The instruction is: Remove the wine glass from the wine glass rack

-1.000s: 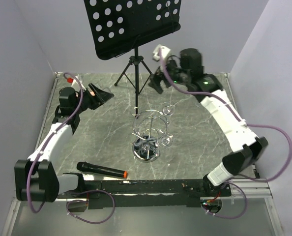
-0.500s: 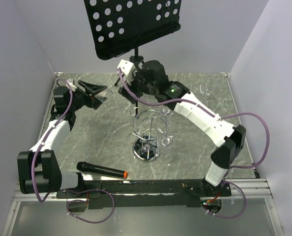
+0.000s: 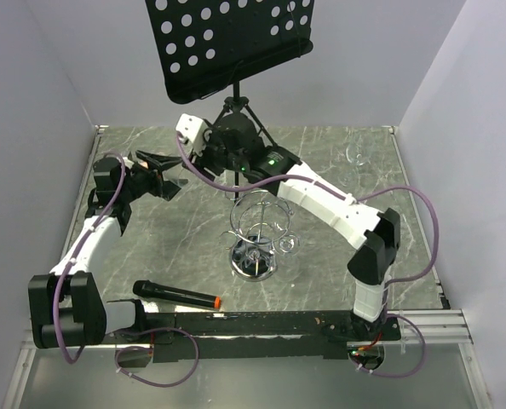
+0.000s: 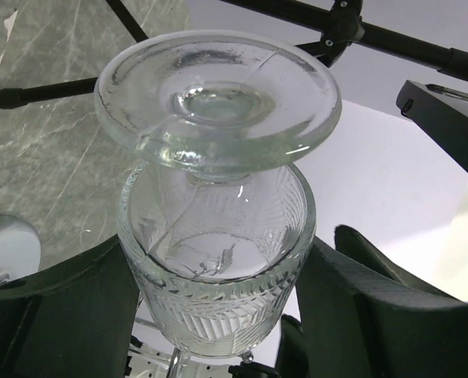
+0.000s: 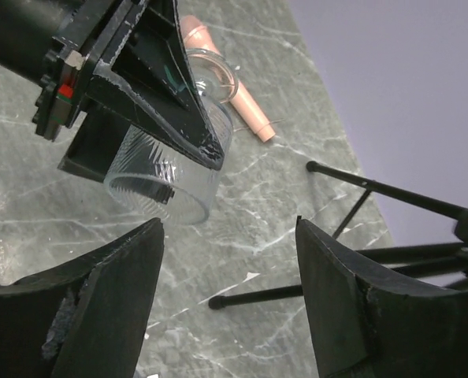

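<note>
My left gripper is shut on the cut-glass bowl of a wine glass, whose round foot points toward the camera. In the top view this gripper hovers at the table's back left, well away from the chrome wine glass rack in the middle. My right arm reaches across above the rack, and its gripper sits close beside the left one. In the right wrist view the held glass lies just beyond my right gripper, which stands open with nothing between its fingers.
A black tripod music stand rises at the back, with its legs on the marble under my right gripper. A black microphone lies near the front edge. Another clear glass stands at the back right. Grey walls close in both sides.
My right arm has swung from the back right across to the left gripper, and its jaws have narrowed a little. The left gripper has stayed in about the same place with the glass.
</note>
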Robot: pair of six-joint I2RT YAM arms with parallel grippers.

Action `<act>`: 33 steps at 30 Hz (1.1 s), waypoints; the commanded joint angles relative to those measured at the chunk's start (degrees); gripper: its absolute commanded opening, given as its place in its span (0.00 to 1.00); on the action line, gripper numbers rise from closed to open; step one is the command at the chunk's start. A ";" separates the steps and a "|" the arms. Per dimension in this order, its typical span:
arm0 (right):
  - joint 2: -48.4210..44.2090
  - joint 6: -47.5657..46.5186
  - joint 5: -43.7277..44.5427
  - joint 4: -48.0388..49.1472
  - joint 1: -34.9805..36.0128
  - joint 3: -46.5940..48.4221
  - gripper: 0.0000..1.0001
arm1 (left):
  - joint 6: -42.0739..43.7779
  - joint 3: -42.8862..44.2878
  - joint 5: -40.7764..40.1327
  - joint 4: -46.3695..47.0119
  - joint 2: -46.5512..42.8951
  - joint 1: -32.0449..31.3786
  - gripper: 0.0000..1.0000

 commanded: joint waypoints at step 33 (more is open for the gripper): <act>9.73 -0.33 2.41 4.35 1.58 7.91 0.53 | -5.47 4.49 2.36 -4.77 -4.58 0.73 0.01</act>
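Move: The wine glass is already between the left fingers, gripped by its bowl with the rim facing the right gripper; that gripper is some 8 cm to the left hand's right, 1 cm farther out and 6 cm higher. From the right hand the glass lies about 8 cm left, 1 cm back and 6 cm lower. The rack stands roughly 17 cm back from the right hand, 13 cm to its right and 19 cm below; the music stand's legs are about 12 cm ahead, 8 cm right and 25 cm below. With the left fingers keeping their grip on the bowl and that hand almost still, rising only about 1 cm, the right hand brings its fingertips up to the open rim. It eases down some 4 to 5 cm and left about 3 cm, with a little forward; the descent pauses and lifts slightly midway before resuming. Its fingers narrow by about a fifth of their range without shutting; whether they touch the glass can't be seen. ##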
